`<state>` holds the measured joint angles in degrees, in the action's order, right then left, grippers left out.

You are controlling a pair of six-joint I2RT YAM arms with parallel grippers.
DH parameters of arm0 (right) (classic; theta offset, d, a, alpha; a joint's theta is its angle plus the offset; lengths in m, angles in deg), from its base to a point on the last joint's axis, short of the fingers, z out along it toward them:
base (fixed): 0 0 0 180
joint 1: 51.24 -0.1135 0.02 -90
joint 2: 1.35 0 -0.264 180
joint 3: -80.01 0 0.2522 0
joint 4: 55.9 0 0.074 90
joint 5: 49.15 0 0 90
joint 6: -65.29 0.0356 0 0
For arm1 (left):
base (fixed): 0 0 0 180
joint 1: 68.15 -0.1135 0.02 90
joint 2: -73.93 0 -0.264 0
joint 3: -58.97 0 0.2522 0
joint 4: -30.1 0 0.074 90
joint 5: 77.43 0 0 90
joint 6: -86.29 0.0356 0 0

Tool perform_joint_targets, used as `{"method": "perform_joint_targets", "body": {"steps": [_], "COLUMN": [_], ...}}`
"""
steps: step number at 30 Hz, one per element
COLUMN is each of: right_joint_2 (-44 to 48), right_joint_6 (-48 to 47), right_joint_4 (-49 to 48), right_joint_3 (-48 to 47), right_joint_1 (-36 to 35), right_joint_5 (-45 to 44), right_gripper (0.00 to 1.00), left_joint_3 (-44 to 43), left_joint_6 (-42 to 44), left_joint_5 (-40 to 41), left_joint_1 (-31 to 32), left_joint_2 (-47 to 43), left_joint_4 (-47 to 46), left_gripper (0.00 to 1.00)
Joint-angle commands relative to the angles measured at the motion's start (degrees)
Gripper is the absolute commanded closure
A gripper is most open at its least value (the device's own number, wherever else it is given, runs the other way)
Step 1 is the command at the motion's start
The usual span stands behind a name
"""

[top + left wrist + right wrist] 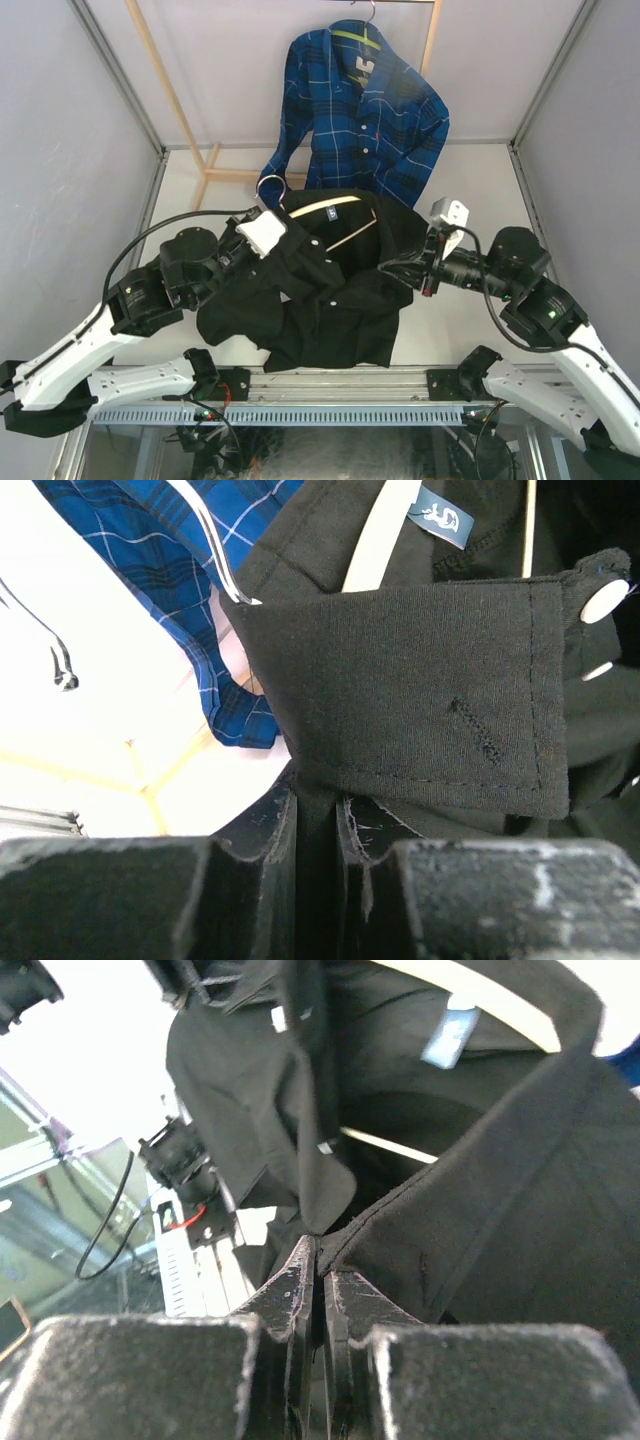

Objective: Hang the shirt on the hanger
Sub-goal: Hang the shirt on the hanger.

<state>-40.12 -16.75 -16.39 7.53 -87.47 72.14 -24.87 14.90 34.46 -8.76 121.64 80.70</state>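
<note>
The black shirt [340, 300] hangs spread in the air between my two grippers, its lower part drooping towards the near table edge. The pale wooden hanger [325, 208] sits inside its collar opening, with the crossbar showing below and the silver hook [270, 185] sticking out at the upper left. My left gripper [280, 228] is shut on the shirt's left front edge; in the left wrist view black cloth [400, 680] fills the narrow gap in the gripper [318, 805]. My right gripper [402, 268] is shut on the shirt's right edge [520, 1210], pinched at the gripper [320, 1260].
A blue plaid shirt [360, 110] hangs on its own hanger from a light wooden rack [165, 90] at the back, just behind the black shirt. Grey walls close in on both sides. The metal rail [330, 385] with the arm bases runs along the near edge.
</note>
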Motion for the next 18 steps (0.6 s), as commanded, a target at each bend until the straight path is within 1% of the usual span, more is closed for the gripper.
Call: {"method": "perform_joint_targets", "body": {"steps": [1,4,6,10,14,16,18], "right_joint_2": [-3.06,-5.91,-7.42,-9.67,-11.67,-12.5,-12.25], "right_joint_6": [-4.46,-5.95,-6.56,-6.64,-5.64,-5.87,-6.59], "right_joint_4": [0.87,1.61,2.04,1.1,-2.95,-4.0,-3.52], "right_joint_3": [-2.66,-2.63,-2.62,-2.55,-2.6,-2.64,-2.63], "right_joint_1": [-8.91,-14.21,-16.26,-17.96,-19.21,-20.05,-20.6], "right_joint_5": [-5.86,-9.68,-11.84,-16.07,-15.35,-15.7,-17.37], "right_gripper": [1.0,1.0,1.0,0.99,1.0,0.97,0.9], "left_joint_3": [-2.79,-3.17,-3.05,-2.13,-1.18,-0.73,0.03], "left_joint_6": [-0.03,-0.15,-0.15,-0.1,-0.3,-0.08,0.36], "left_joint_5": [4.98,4.51,3.43,-1.38,-4.31,-5.25,-5.95], "left_joint_1": [-0.16,-0.16,-0.16,-0.18,-0.16,-0.22,-0.18], "left_joint_2": [0.33,0.38,0.17,-0.93,-1.77,-2.16,-2.75], "left_joint_4": [-7.35,-8.06,-8.27,-8.55,-9.76,-10.24,-10.59], "left_gripper": [1.0,1.0,1.0,1.0,1.0,1.0,1.0]}}
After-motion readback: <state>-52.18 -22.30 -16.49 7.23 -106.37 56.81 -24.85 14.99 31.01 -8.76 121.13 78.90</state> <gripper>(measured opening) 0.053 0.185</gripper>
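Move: The right hand holds the shirt's right-hand front edge; the shirt's buttons on the opposite front lie about 13 cm to its left, 3 cm ahead and a little below. From it the hanger's crossbar is some 7 cm ahead and 7 cm left, the shirt label about 11 cm ahead and 11 cm left. The left hand keeps its grip on the shirt; from there the buttons are roughly 8 cm right, 3 cm back and slightly lower. The right hand carries its pinched shirt edge some 6 cm left and as far down, towards the buttons. ##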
